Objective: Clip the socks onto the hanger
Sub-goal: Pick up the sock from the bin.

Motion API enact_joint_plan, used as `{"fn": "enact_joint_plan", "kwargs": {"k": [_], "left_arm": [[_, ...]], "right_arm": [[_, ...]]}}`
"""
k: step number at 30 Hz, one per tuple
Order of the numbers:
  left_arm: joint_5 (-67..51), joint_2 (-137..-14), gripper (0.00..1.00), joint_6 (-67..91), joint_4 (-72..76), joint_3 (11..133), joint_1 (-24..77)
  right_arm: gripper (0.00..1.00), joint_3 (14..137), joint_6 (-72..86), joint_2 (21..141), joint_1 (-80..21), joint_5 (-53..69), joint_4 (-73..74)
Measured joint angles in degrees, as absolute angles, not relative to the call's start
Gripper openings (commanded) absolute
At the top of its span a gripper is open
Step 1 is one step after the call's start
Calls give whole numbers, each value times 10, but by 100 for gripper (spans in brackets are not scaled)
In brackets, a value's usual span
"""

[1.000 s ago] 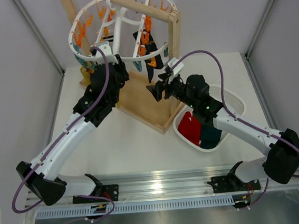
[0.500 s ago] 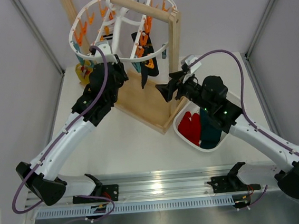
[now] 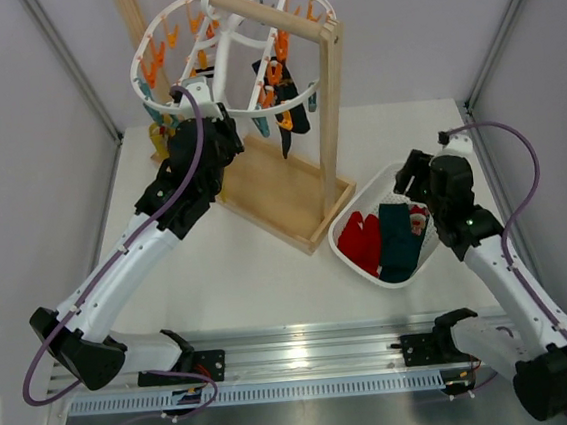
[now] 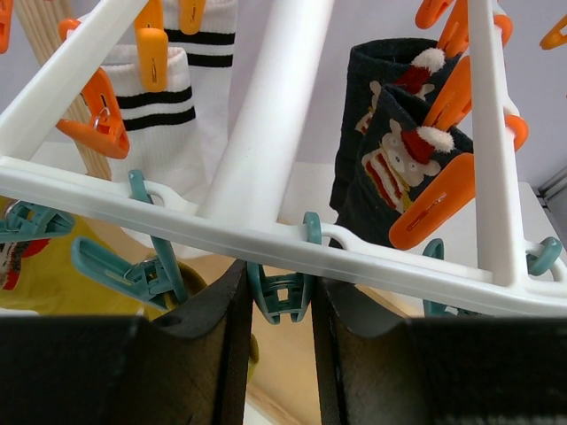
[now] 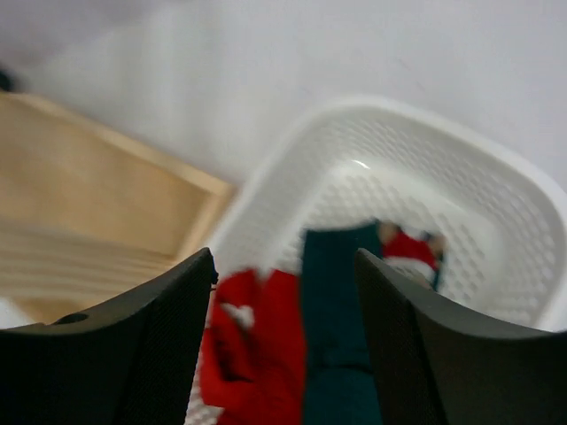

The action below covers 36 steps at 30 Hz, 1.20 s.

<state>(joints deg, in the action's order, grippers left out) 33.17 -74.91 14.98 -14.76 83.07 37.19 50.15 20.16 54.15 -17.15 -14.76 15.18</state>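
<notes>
The white hanger (image 3: 141,86) hangs on the wooden rack, and its ring (image 4: 399,266) crosses the left wrist view. My left gripper (image 4: 279,283) reaches up under that ring, shut on a teal peg (image 4: 279,301). Navy socks with Santa prints (image 4: 390,150) hang from orange pegs, also visible from above (image 3: 288,106). A white black-striped sock (image 4: 177,133) and a yellow sock (image 4: 53,283) hang there too. My right gripper (image 5: 285,257) is open and holds nothing. It hovers over the red sock (image 5: 252,345) and the teal sock (image 5: 337,301) in the basket.
The white perforated basket (image 3: 370,276) lies at the right of the table with a red sock (image 3: 362,240) and a teal sock (image 3: 401,236) inside. The wooden rack's post (image 3: 330,118) and base board (image 3: 271,189) stand between the two arms.
My right arm has swung away from the hanger to the right and now sits above the basket. The navy sock stays clipped on the hanger. My left arm has held its place.
</notes>
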Motion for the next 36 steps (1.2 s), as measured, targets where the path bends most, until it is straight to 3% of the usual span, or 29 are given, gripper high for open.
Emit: {"fn": "enact_joint_plan", "kwargs": {"k": [5,12,28,36], "left_arm": [[327,-749,14,150,-148,831,372],[322,-749,14,150,-148,831,371],[310,-749,14,155,-152,833,369],[311,-749,14,155,-153,833,369]], "right_arm": [[58,423,254,609,-37,-65,173],[45,408,282,735,27,40,122],[48,413,289,877,31,69,36],[38,418,284,887,18,122,9]]}}
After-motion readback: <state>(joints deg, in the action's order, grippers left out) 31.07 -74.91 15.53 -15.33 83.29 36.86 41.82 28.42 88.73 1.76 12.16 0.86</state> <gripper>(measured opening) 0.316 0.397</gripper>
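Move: The teal sock in the bin lies well below the right hand, about 23 cm down, some 6 cm back and 1 cm to its right. Next to it in the bin, the red sock is about 9 cm left and 5 cm back of this hand, and the reindeer sock about 6 cm to the right, level with it fore and aft. From the left hand, the teal sock is roughly 40 cm right, 10 cm back and 38 cm down. Towards the teal sock's cuff end, the right hand plunges into the bin, about 22 cm down, veering 5 cm right at first, then easing slightly forward and finally creeping back left as it levels out. Its fingers tip down some 30 degrees, its left side rolls up, and the gap narrows to well over half shut beside the reindeer sock; whether they touch cloth can't be seen. ##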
